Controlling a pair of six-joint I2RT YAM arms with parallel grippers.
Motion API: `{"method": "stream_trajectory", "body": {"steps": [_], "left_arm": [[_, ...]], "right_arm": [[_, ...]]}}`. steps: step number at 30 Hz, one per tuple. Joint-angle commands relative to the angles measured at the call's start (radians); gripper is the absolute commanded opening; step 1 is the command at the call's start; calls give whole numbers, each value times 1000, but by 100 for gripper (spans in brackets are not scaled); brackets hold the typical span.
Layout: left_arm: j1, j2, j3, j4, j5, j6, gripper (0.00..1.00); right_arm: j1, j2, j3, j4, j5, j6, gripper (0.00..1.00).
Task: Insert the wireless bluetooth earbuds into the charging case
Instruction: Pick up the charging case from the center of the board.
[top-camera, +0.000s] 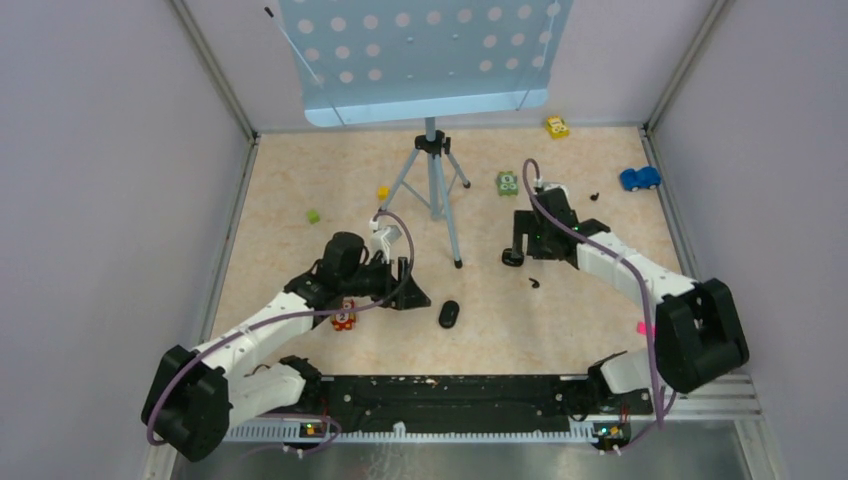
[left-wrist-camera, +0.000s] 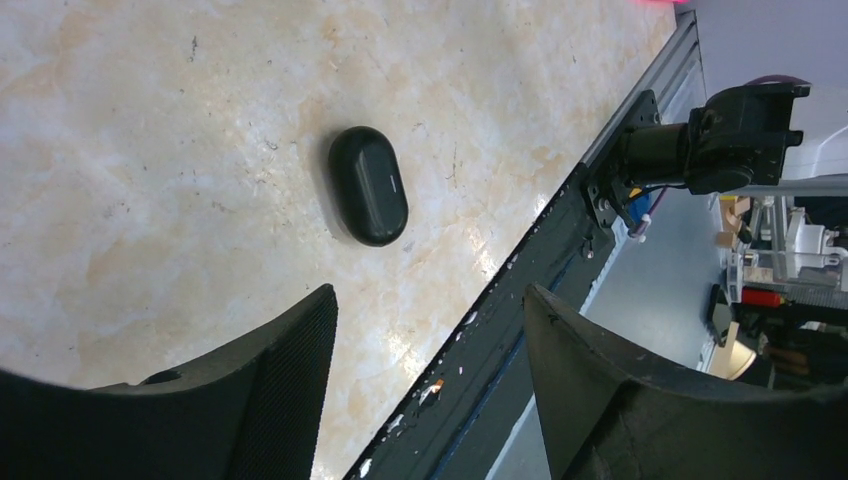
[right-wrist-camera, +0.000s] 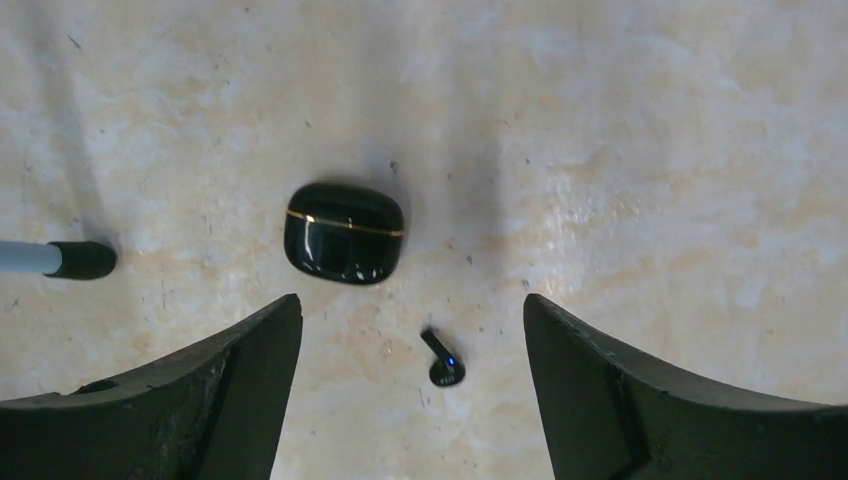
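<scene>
The charging case (top-camera: 449, 314), a matte black oval, lies shut on the table and shows again as the same case (left-wrist-camera: 368, 185). My left gripper (top-camera: 410, 283) is open just left of it, and in its wrist view the left gripper (left-wrist-camera: 430, 300) holds nothing. One black stemmed earbud (right-wrist-camera: 443, 362) with a blue light lies between the fingers of my open right gripper (right-wrist-camera: 412, 305). From above, that earbud (top-camera: 536, 282) sits just below the right gripper (top-camera: 518, 252). A second earbud (top-camera: 594, 196) lies farther right. A glossy black case with a gold seam (right-wrist-camera: 344, 232) rests just ahead of the right fingers.
A tripod (top-camera: 435, 190) holding a perforated board stands mid-table, one foot (right-wrist-camera: 80, 260) near the glossy case. Toy cars lie at the back: yellow (top-camera: 557, 126), green (top-camera: 507, 183), blue (top-camera: 639, 178). Small blocks (top-camera: 313, 215) and a coloured toy (top-camera: 344, 318) lie at the left. The black front rail (left-wrist-camera: 560, 260) is close.
</scene>
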Motion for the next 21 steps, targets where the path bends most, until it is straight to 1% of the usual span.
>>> {"method": "stream_trajectory", "body": {"steps": [1,4,8,16,21], "left_arm": [[2,-8,-23,61,-21,-67,73],[1,-11,-23,57,-18,-76,73],[1,-39,-30,56,-45,-80,73],[3,-17,-37,84,-41,-97,74],[2,2,-10,48,-4,-43,73]], "right_arm": [[-5,138,92,106,-70,-100,80],[-6,194,105,137,-102,-113,80],[-7,242,108,154,-107,-114,80],[1,302,88,198,-114,52,80],[40,339,93,236,-66,103,80]]}}
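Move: The charging case stands about 4 cm to the right gripper's left, 2 cm ahead and some 8 cm below; from the left gripper it is about 14 cm ahead, 18 cm right and 12 cm below. A loose earbud lies about 4 cm back and 1 cm right of the right gripper. The tripod foot is some 12 cm left of the case and about 1 cm nearer the robot; a black oval case lies about 14 cm left of the charging case and 12 cm nearer. Bring the open right gripper down about 6 cm towards the charging case and some 4 cm left, going forward about 3 cm, mostly at the start, before the steeper descent. Tip the fingers about 5 degrees more steeply down and keep them wide open, so the case comes between them; don't close yet. ##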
